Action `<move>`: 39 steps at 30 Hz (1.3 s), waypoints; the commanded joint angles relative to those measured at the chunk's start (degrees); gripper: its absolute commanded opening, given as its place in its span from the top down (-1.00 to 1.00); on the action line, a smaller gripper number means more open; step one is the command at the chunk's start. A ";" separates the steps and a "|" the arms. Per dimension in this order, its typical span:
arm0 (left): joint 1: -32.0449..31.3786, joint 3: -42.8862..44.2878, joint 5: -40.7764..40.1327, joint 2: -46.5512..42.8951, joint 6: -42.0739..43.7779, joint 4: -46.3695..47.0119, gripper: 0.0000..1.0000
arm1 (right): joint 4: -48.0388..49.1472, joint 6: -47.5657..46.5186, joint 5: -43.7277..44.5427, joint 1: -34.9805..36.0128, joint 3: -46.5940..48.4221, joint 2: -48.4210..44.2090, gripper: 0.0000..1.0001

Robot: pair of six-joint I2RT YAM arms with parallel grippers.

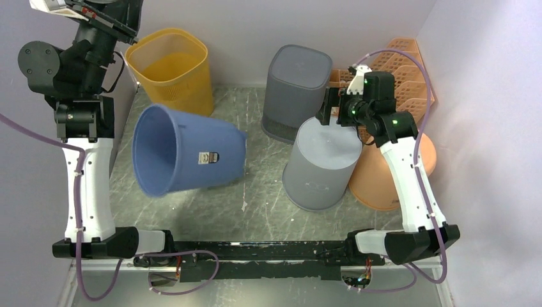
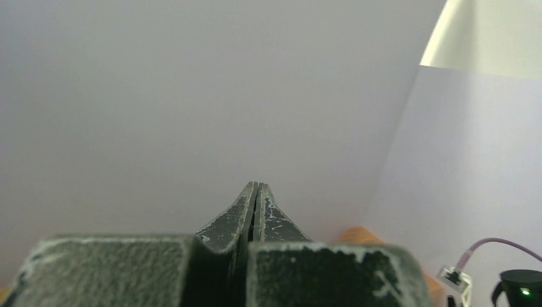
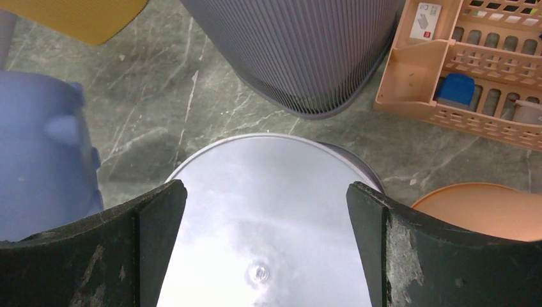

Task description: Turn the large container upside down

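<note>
A large light grey container (image 1: 319,163) stands upside down at the middle right of the floor, its flat glossy bottom (image 3: 262,224) facing up. My right gripper (image 3: 265,192) hangs open just above that bottom, one finger on each side and nothing between them; in the top view it (image 1: 333,107) is over the container's far edge. A blue bin (image 1: 185,150) lies on its side to the left, mouth toward the left arm. My left gripper (image 2: 257,187) is shut on nothing, raised high at the far left and pointing at the bare wall.
A yellow bin (image 1: 171,67) stands upright at the back left. A dark grey ribbed bin (image 1: 295,89) stands upside down behind the light grey one. An orange bin (image 1: 390,173) is upside down at the right, with a peach basket (image 1: 402,70) in the back right corner.
</note>
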 commanded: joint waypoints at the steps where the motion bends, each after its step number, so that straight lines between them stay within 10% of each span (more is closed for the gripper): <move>1: -0.06 0.58 5.37 -0.81 -6.57 1.07 0.87 | -0.76 -0.86 -0.97 -0.18 -1.50 -2.95 -1.00; 22: -0.11 -10.44 10.33 -1.24 0.43 -18.50 0.85 | -0.81 -0.63 -2.31 -0.15 -2.43 -3.19 -1.00; 32: -2.07 -26.10 12.65 -7.71 -0.60 -23.59 0.13 | -1.78 -1.45 -2.12 -0.19 0.04 -0.92 -1.00; 35: -6.46 -27.79 10.72 -9.16 -0.14 -26.68 -0.39 | -1.40 -1.07 -2.18 -0.10 -0.15 -1.00 -1.00; 39: -15.47 -29.40 4.52 -9.53 0.57 -30.79 -0.56 | -1.38 -1.20 -1.84 -0.01 0.28 -0.93 -1.00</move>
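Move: The blue container is already free of my left hand and on its side over the table, mouth to the left, about 43 cm below the hand, some 5 cm back and 2 cm right. The yellow bin stands 20 cm ahead and 6 cm left of the hand; the round grey container is about 40 cm right and 4 cm back, both over 50 cm lower. From my right hand, the blue container is roughly 39 cm left, 6 cm back and 8 cm lower. I hover briefly with my empty left hand, then sink it faster and faster, about 26 cm in all, after the blue container. It swings forward a little and returns, drifting some 7 cm right, mostly at the end. The wrist tips the fingers down about 45 degrees, and late on the nearly shut fingers spread wide, without touching the container. ##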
